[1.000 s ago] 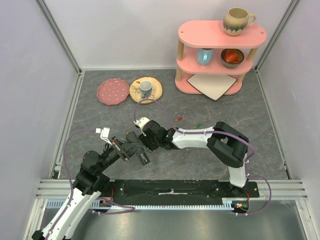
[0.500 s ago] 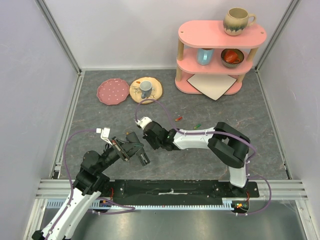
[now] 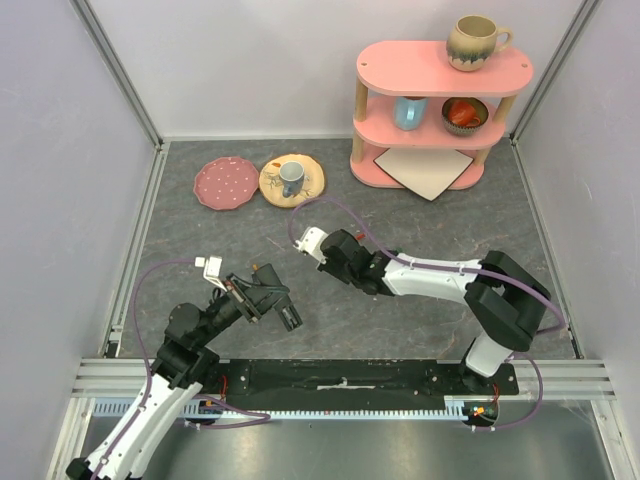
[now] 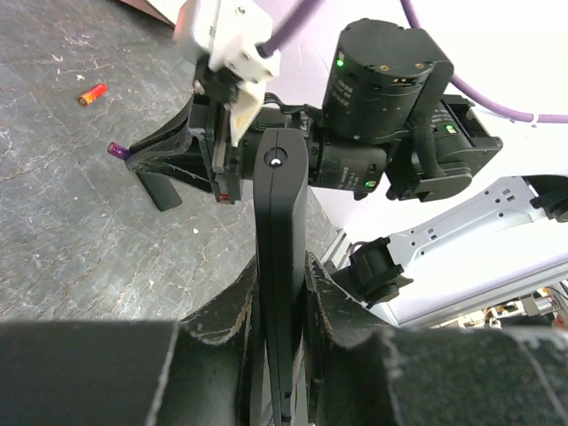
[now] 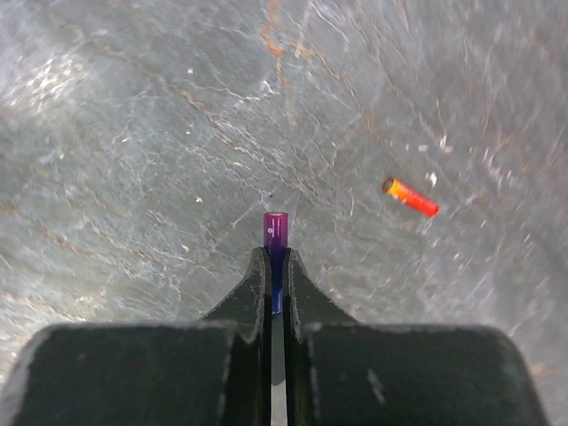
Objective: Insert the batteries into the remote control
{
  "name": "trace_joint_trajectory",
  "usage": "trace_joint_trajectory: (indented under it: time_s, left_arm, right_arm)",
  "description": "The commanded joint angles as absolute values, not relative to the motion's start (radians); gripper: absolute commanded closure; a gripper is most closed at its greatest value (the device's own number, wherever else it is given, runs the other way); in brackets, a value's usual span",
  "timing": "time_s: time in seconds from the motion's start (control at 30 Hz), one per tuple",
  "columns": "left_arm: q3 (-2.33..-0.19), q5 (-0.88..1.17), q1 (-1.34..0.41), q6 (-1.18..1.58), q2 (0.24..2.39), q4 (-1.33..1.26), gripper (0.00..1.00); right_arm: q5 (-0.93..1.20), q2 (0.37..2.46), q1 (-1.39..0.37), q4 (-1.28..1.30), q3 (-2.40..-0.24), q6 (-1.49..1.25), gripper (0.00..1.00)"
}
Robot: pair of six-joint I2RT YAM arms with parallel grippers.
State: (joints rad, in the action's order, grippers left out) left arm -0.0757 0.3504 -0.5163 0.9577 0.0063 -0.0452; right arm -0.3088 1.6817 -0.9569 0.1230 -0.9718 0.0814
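Note:
My left gripper (image 4: 284,271) is shut on the remote control (image 4: 281,231), a slim black bar held on edge above the table. In the top view the same left gripper (image 3: 262,298) and remote control (image 3: 281,311) sit near the front left. My right gripper (image 5: 276,257) is shut on a purple-and-blue battery (image 5: 276,232), whose tip sticks out past the fingertips and points at the table. From the left wrist, that battery (image 4: 116,151) shows beyond and left of the remote, apart from it. A red-orange battery (image 5: 410,197) lies loose on the table.
A pink shelf (image 3: 440,110) stands at the back right with a mug (image 3: 475,42) on top and a white board (image 3: 425,170) under it. Two plates (image 3: 226,183) lie at the back left, one with a cup (image 3: 291,178). Grey walls close in both sides.
My right gripper has drawn back to the right, away from the remote, and its jaws have shut. The left arm and the remote have stayed put.

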Motion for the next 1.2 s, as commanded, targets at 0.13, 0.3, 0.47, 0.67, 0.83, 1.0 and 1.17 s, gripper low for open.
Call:
trace_joint_trajectory:
  time_s: [0.13,0.3,0.47,0.67,0.83,1.0,1.17]
  left_arm:
    - [-0.020,0.399,-0.512,1.022,-0.074,-0.178,0.98]
    - [-0.012,0.405,-0.512,1.020,-0.074,-0.178,0.98]
    - [-0.003,0.400,-0.512,1.020,-0.074,-0.183,0.98]
    - [0.000,0.396,-0.512,1.019,-0.072,-0.183,0.98]
    - [0.000,0.394,-0.512,1.019,-0.072,-0.189,0.98]
    - [0.000,0.390,-0.512,1.023,-0.072,-0.202,0.98]
    - [0.018,0.391,-0.512,1.025,-0.072,-0.202,0.98]
  right_arm:
    - [-0.152,1.689,-0.891,0.058,-0.996,0.477,1.00]
    - [-0.017,1.700,-0.847,0.063,-1.005,0.544,1.00]
    - [0.063,1.752,-0.815,0.100,-1.052,0.536,0.89]
    - [0.100,1.798,-0.802,0.121,-1.072,0.522,0.84]
    - [0.095,1.815,-0.802,0.123,-1.074,0.496,0.72]
    - [0.057,1.822,-0.802,0.129,-1.089,0.462,0.64]
    - [0.009,1.803,-0.802,0.109,-1.100,0.407,0.58]
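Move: The purple battery is already pinched in the right gripper. The bare table spot for it lies about 4 cm ahead, 1 cm left and 4 cm below. From the gripper, the red-orange battery lies some 8 cm ahead and 5 cm right, and the black battery cover about 1 cm back and 6 cm right, both on that tabletop. From the left gripper, the spot is roughly 16 cm ahead, 10 cm right and 18 cm below. Carry the pinched purple battery forward with the right gripper, turning the wrist some 20 degrees counter-clockwise. Then sink about 3 cm to the bare table left of the red-orange battery, spreading the fingers on the way down to let go of the battery, and finish with the open fingertips still low on either side of it. ##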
